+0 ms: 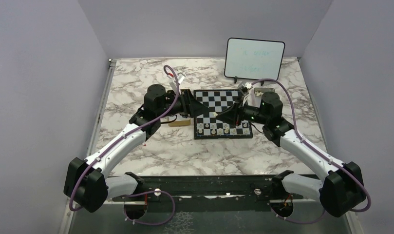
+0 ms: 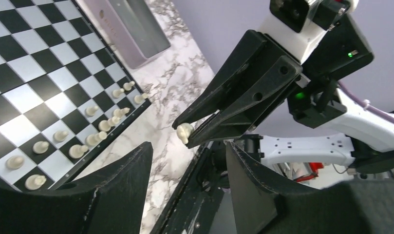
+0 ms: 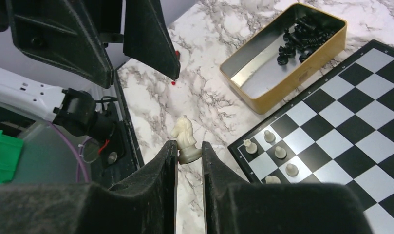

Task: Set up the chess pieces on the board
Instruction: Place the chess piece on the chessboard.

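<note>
The board (image 1: 223, 100) lies mid-table, its near rows holding several cream-white chess pieces (image 1: 219, 129). My right gripper (image 3: 189, 151) is shut on a white knight (image 3: 186, 141), pinched by its base at the fingertips, above the board. From the left wrist view, that knight (image 2: 185, 132) sticks out of the right gripper (image 2: 195, 129) just ahead of my left gripper (image 2: 187, 161). The left gripper is open, with a wide gap and nothing between its fingers. Rows of white pieces (image 2: 87, 136) stand along the board's (image 2: 34, 63) edge.
A gold tin (image 3: 263, 92) holding several black pieces sits on the marble beside the board. A grey metal tray (image 2: 131, 29) lies off the board's other side. A white whiteboard (image 1: 254, 58) stands upright at the back. The two arms meet over the board's near side.
</note>
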You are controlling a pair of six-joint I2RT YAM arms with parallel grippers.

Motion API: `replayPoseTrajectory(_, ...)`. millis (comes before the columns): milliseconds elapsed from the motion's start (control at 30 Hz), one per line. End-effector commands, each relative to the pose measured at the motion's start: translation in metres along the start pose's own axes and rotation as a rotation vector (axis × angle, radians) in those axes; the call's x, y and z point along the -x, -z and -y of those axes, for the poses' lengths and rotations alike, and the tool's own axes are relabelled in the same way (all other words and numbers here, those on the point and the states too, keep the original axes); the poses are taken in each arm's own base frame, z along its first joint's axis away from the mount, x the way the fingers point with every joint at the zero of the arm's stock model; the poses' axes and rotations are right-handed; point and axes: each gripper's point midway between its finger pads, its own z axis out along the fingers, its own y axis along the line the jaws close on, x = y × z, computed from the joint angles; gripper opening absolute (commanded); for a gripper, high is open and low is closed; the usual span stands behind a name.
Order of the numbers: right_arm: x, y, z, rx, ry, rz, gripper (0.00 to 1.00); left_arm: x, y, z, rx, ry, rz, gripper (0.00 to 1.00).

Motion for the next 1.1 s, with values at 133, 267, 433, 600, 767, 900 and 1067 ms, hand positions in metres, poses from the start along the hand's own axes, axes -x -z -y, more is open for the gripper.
replayPoseTrajectory(133, 0.007, 0.005, -0.030, 0.109, 0.021, 0.038, 0.14, 0.002, -0.007, 0.023, -0.127, 0.051, -0.029, 0.54)
replayPoseTrajectory(267, 0.006, 0.007, -0.030, 0.098, 0.015, 0.038, 0.14, -0.011, -0.017, 0.028, -0.153, 0.082, -0.093, 0.53)
replayPoseTrajectory(433, 0.007, 0.008, -0.029, 0.082, 0.017, 0.039, 0.14, -0.020, -0.025, 0.028, -0.158, 0.113, -0.132, 0.40)
replayPoseTrajectory(600, 0.004, 0.008, -0.027, 0.070, 0.015, 0.030, 0.14, -0.020, -0.026, 0.027, -0.151, 0.119, -0.129, 0.29)
replayPoseTrajectory(767, 0.003, 0.008, -0.026, 0.070, 0.011, 0.026, 0.14, -0.022, -0.028, 0.023, -0.145, 0.126, -0.136, 0.24)
replayPoseTrajectory(900, 0.001, 0.007, -0.026, 0.072, 0.009, 0.018, 0.15, -0.024, -0.029, 0.023, -0.150, 0.127, -0.148, 0.16)
replayPoseTrajectory(1067, -0.004, 0.007, -0.024, 0.070, 0.003, 0.000, 0.20, -0.026, -0.031, 0.017, -0.128, 0.106, -0.161, 0.06)
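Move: Between the grippers, base in the right fingertips, the white knight sits about 4 cm to the left hand's right, level fore and aft, and 3 cm below its open fingers. The chessboard's middle lies some 13 cm ahead of the left hand, 7 cm right and 22 cm down; the placed white pieces are 4 cm ahead, 7 cm right and 21 cm down. For the right hand, the left gripper is roughly 5 cm to its left, level fore and aft, 3 cm higher. Reaching rightward about 3.5 cm, with some 2 cm of back and down, the left hand brings its half-open fingers around the knight's protruding head, swinging clockwise and tipping slightly, roughly 15 degrees in all. The fingers then close nearly shut and pinch the head. The right hand eases back about 2 cm, rises a little early on, then stays almost still, keeping its grip on the base. ##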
